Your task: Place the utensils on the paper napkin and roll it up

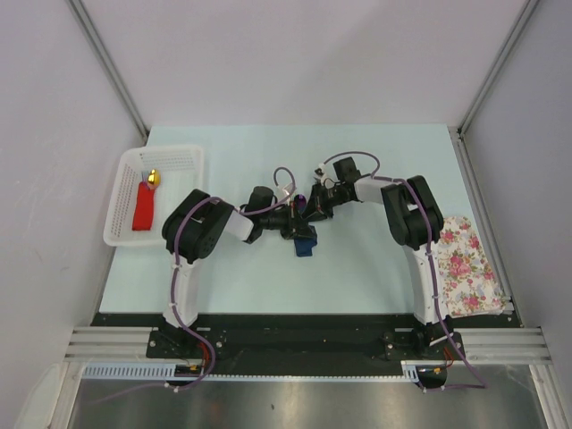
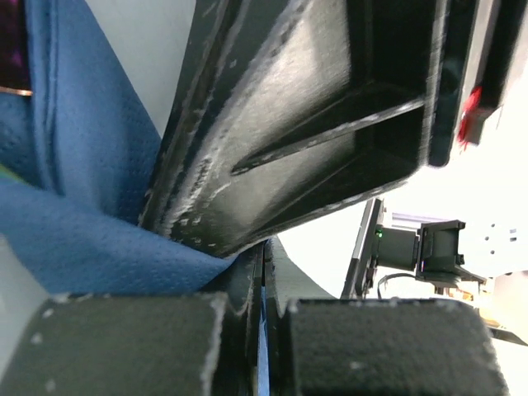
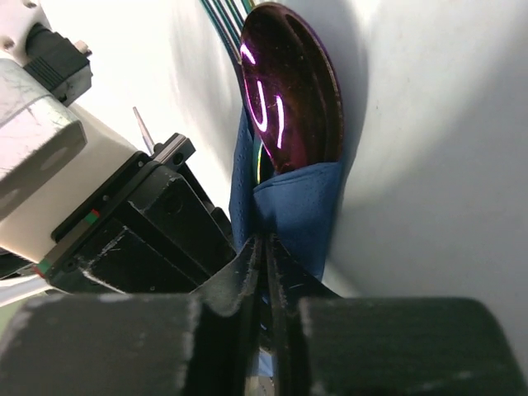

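Note:
The navy-blue paper napkin [image 1: 306,243] lies folded on the table between both grippers at the table's middle, wrapped around the utensils. In the right wrist view a shiny purple spoon bowl [image 3: 289,91] sticks out of the napkin [image 3: 301,210], with thin green utensil ends [image 3: 221,16] behind it. My right gripper [image 3: 266,243] is pinched on a fold of the napkin, jaws almost touching. My left gripper [image 2: 266,247] is shut with a sliver of the napkin [image 2: 82,165] between its fingers. Seen from above, the left gripper [image 1: 295,225] and right gripper [image 1: 313,210] meet tip to tip.
A white basket [image 1: 125,234] at the left edge holds a red flat object [image 1: 143,208] with a gold spoon [image 1: 155,177]. A white cloth with pink flowers [image 1: 463,265] lies at the right edge. The right gripper's black finger [image 2: 313,124] fills the left wrist view.

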Robot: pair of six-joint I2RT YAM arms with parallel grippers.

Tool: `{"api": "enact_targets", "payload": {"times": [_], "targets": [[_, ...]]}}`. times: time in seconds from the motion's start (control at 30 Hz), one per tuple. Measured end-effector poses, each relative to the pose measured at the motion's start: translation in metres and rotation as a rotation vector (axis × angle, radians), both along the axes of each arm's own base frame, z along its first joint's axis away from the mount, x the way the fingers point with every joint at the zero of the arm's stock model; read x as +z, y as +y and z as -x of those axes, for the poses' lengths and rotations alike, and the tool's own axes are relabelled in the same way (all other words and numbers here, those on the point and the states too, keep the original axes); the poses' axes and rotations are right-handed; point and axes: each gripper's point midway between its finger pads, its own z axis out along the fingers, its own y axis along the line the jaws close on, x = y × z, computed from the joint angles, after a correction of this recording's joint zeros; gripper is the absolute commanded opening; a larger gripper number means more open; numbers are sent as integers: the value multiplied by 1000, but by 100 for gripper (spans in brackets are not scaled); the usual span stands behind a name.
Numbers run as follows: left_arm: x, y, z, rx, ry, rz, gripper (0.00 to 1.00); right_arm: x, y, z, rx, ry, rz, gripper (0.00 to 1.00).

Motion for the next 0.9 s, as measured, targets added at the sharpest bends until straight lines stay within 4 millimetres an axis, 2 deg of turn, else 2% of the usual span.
{"api": "enact_targets", "payload": {"times": [0.13,0.17,0.2,0.43,0.67,0.73,0.9], "targets": [[0,0,1,-7,-7,3,2,6,-5,-2,-5,13,19,24],[0,0,1,-9,-8,5,3,8,-9,-4,-9,14,24,29],[0,0,2,-11,-8,6,3,10,-13,-7,-16,13,33,31],[0,0,6,-45,-28,14,1,5,-38,-17,-58,20,110,31],[-1,1,11,-93,-60,18,1,8,-31,-14,-35,15,115,32],[-1,1,12,-111,-73,16,2,10,-29,-12,-27,20,106,36],[-1,1,14,-143,-97,15,5,12,-24,-6,-2,24,89,35]]}}
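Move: The rolled napkin is right under both my hands. Its middle lies almost directly below my left fingertips, about 1 cm down, and some 3 cm back and 1 cm to the left of my right ones. From my right hand, the spoon's bowl sticks out of the roll about 5 cm ahead and 2 cm to the left. The fork's tines are roughly 6 cm ahead and 4 cm to the left of that hand. I open my right fingers to about a third and let go of the napkin, backing off some 4 cm to my right with a little forward and up. Then I ease about 1.5 cm left again, still open, drifting back towards the roll. My left hand keeps its nearly shut fingertips on the napkin, creeping about 1.5 cm back while turning roughly 10 degrees clockwise. ##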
